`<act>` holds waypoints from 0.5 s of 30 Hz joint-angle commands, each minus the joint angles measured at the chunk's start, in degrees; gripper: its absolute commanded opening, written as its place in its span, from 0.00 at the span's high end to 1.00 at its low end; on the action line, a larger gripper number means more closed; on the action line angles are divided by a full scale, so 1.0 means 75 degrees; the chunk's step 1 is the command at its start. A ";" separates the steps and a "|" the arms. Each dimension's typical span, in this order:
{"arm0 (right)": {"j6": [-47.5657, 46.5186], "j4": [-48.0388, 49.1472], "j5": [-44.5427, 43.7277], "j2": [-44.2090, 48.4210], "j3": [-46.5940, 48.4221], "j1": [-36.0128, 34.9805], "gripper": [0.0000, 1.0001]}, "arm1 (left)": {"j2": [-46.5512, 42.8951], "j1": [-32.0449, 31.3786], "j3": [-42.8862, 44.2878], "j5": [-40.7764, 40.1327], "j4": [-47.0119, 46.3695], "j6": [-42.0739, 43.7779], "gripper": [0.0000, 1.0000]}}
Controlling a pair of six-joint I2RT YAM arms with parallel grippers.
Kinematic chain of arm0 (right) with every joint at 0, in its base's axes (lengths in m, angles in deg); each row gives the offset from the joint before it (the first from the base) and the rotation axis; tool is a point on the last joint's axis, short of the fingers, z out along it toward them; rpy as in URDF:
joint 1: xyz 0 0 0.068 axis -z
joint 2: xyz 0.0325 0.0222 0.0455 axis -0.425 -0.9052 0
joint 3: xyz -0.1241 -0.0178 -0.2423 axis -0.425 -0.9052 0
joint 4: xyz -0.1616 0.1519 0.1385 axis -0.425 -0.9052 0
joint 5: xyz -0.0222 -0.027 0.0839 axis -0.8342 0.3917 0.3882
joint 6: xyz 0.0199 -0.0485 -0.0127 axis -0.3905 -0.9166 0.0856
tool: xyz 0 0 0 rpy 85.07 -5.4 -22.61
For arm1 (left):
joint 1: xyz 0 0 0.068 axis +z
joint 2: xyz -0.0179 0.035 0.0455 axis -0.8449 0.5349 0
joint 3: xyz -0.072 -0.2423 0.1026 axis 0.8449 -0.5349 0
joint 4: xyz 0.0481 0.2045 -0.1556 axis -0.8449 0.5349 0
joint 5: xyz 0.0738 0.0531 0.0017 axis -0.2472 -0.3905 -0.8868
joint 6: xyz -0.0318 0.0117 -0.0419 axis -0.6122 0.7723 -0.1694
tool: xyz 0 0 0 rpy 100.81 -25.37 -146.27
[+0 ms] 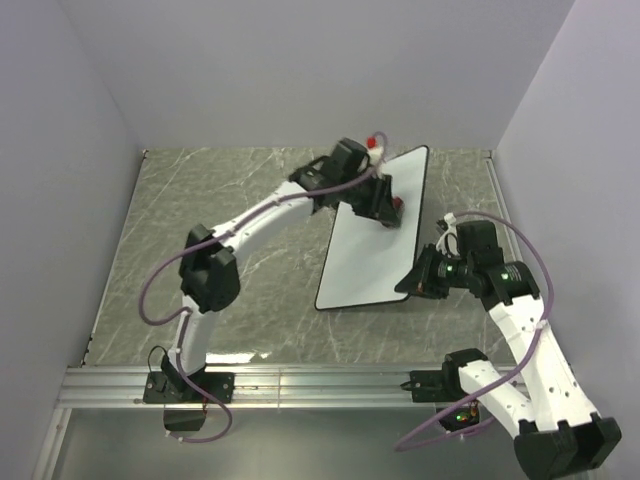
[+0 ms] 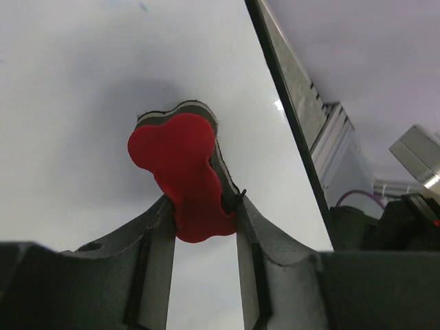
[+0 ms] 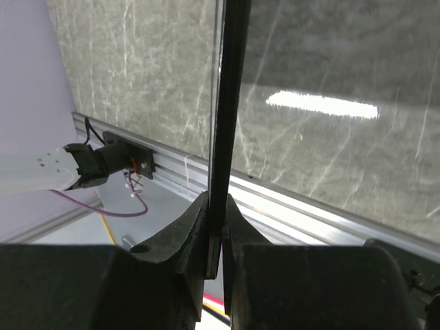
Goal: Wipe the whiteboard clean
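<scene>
The whiteboard (image 1: 365, 250) is held up at an angle above the right half of the table, white with a thin black rim. My left gripper (image 1: 385, 207) is over its far part, shut on a red bone-shaped eraser (image 2: 182, 168) whose felt face rests against the board's surface (image 2: 75, 110). In the left wrist view that gripper (image 2: 204, 220) pinches the eraser's lower lobe, and a tiny blue mark (image 2: 142, 7) shows at the top. My right gripper (image 1: 412, 283) is shut on the board's near right edge. In the right wrist view the gripper (image 3: 218, 216) clamps the edge-on board (image 3: 228, 103).
A grey marble tabletop (image 1: 230, 210) sits between pale walls on three sides. An aluminium rail (image 1: 300, 385) runs along the near edge and carries both arm bases. The left arm's elbow (image 1: 210, 275) stands over the table's left middle.
</scene>
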 commanded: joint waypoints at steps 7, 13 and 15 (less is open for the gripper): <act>-0.1083 0.0460 -0.0784 -0.0766 0.3181 -0.0162 1.00 | -0.2406 0.1975 -0.0619 -0.0927 0.0196 0.0320 1.00; -0.0710 0.0140 -0.2060 -0.0721 0.4812 -0.0162 1.00 | -0.3451 0.2339 -0.2142 -0.1314 0.0021 0.0322 1.00; -0.0511 0.0316 -0.2319 -0.0697 0.5058 -0.0150 1.00 | -0.3650 0.2456 -0.2519 -0.1257 -0.0177 0.0205 1.00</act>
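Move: The left hand already grips the eraser, its middle roughly 2 cm to the right, 1 cm ahead and 2 cm below, at the tilted whiteboard's face. The whiteboard's middle is about 5 cm back, 4 cm left and 6 cm lower than this hand; its near right corner lies some 18 cm back and 3 cm right. From the right hand, still pinching that corner, the middle is some 14 cm ahead, 7 cm left and 5 cm below. The eraser, still pinched in the left hand, comes away from the whiteboard's face as that hand sweeps quickly left about 18 cm, rising some 11 and going forward, then easing slightly back, while turning counter-clockwise. The right hand keeps its pinch on the whiteboard's corner and lifts it some 14 cm, also moving a little forward and right, with its fingers tipping upward. ##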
